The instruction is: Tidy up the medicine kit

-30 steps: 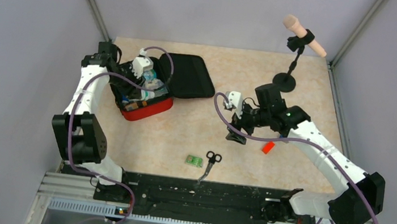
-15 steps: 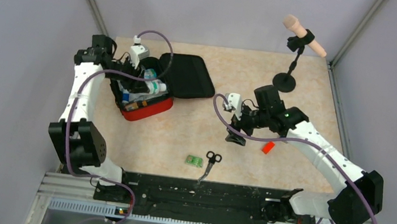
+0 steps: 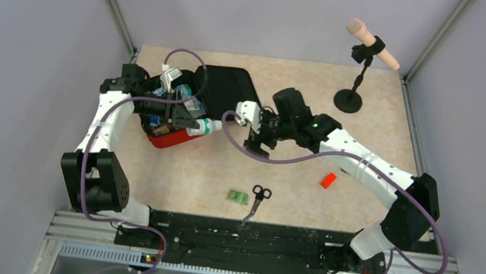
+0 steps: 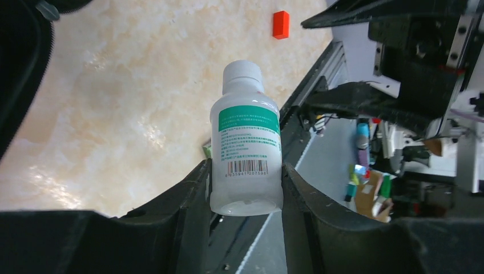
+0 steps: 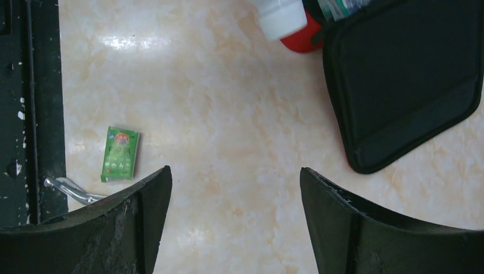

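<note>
The medicine kit [image 3: 171, 137] lies open at the left, a red case with its black lid [image 3: 228, 92] folded back and several supplies inside. My left gripper [image 3: 193, 122] is shut on a white bottle [image 3: 206, 127] with a green label, held just past the kit's right edge with its cap pointing right. In the left wrist view the bottle [image 4: 246, 151] sits base-first between the fingers [image 4: 197, 194]. My right gripper [image 3: 257, 144] hangs open and empty above bare table just right of the bottle. In its wrist view the bottle's cap [image 5: 279, 17], the kit's red edge [image 5: 303, 39] and the lid [image 5: 405, 80] show.
A green packet [image 3: 238, 196] and black-handled scissors [image 3: 259, 196] lie near the front rail. A small red block [image 3: 327, 180] lies to the right under my right arm. A microphone on a stand [image 3: 348, 99] is at the back right.
My left gripper has lifted the bottle out of the kit and swung it right. My right arm has moved left and back, towards the kit, jaws still open.
</note>
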Controlling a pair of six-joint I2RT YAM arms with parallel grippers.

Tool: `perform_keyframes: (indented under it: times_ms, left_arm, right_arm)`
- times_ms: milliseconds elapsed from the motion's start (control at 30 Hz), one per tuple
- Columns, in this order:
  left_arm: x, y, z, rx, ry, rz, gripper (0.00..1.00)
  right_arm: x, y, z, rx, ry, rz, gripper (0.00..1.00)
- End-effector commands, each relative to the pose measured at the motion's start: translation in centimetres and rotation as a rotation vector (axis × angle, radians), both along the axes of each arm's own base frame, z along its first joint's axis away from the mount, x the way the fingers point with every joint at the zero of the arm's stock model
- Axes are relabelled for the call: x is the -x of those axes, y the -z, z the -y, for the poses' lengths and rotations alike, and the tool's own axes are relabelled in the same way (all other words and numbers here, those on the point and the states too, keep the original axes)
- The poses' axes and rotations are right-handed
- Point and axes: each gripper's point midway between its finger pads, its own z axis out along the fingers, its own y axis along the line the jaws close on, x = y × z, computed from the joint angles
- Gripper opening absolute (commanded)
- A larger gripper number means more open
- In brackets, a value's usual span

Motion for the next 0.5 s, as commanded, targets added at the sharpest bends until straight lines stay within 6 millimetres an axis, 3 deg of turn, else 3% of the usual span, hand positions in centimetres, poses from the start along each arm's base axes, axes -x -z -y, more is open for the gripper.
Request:
perform_keyframes:
  times_ms: [0,467]
  left_arm:
    - [0.7,-2.7,1.2,0.119,-0.046,-0.023,0.17]
    - [2.9,-2.8,2.6,0.251,0.001,-0.147,0.18]
  right_arm:
    - [-1.1,-2.5,-3.7,-0.026,-0.034,0.122,0.81]
    - [-0.6,-4.3,-10.9,-0.094,-0.163,0.156,0.82]
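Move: The right hand, empty and wide open, goes for the white bottle, whose middle is about 14 cm to its left, 2 cm ahead and roughly level. From this hand the open kit lid lies some 19 cm ahead, 7 cm left and 14 cm down; the green box 14 cm back, 1 cm left and 14 cm down. The left hand holds the bottle's bottom end, cap pointing right, with the right gripper some 18 cm to its right, 1 cm back and 3 cm lower. Still pinching the bottle by its bottom end, the left hand carries it about 2 cm right and as much back towards the right gripper, turning some 15 degrees so that the cap end lifts a little. The right hand sweeps about 8 cm left, rising slightly near the end, and brings its open fingers to either side of the cap without closing; no touch can be made out. ##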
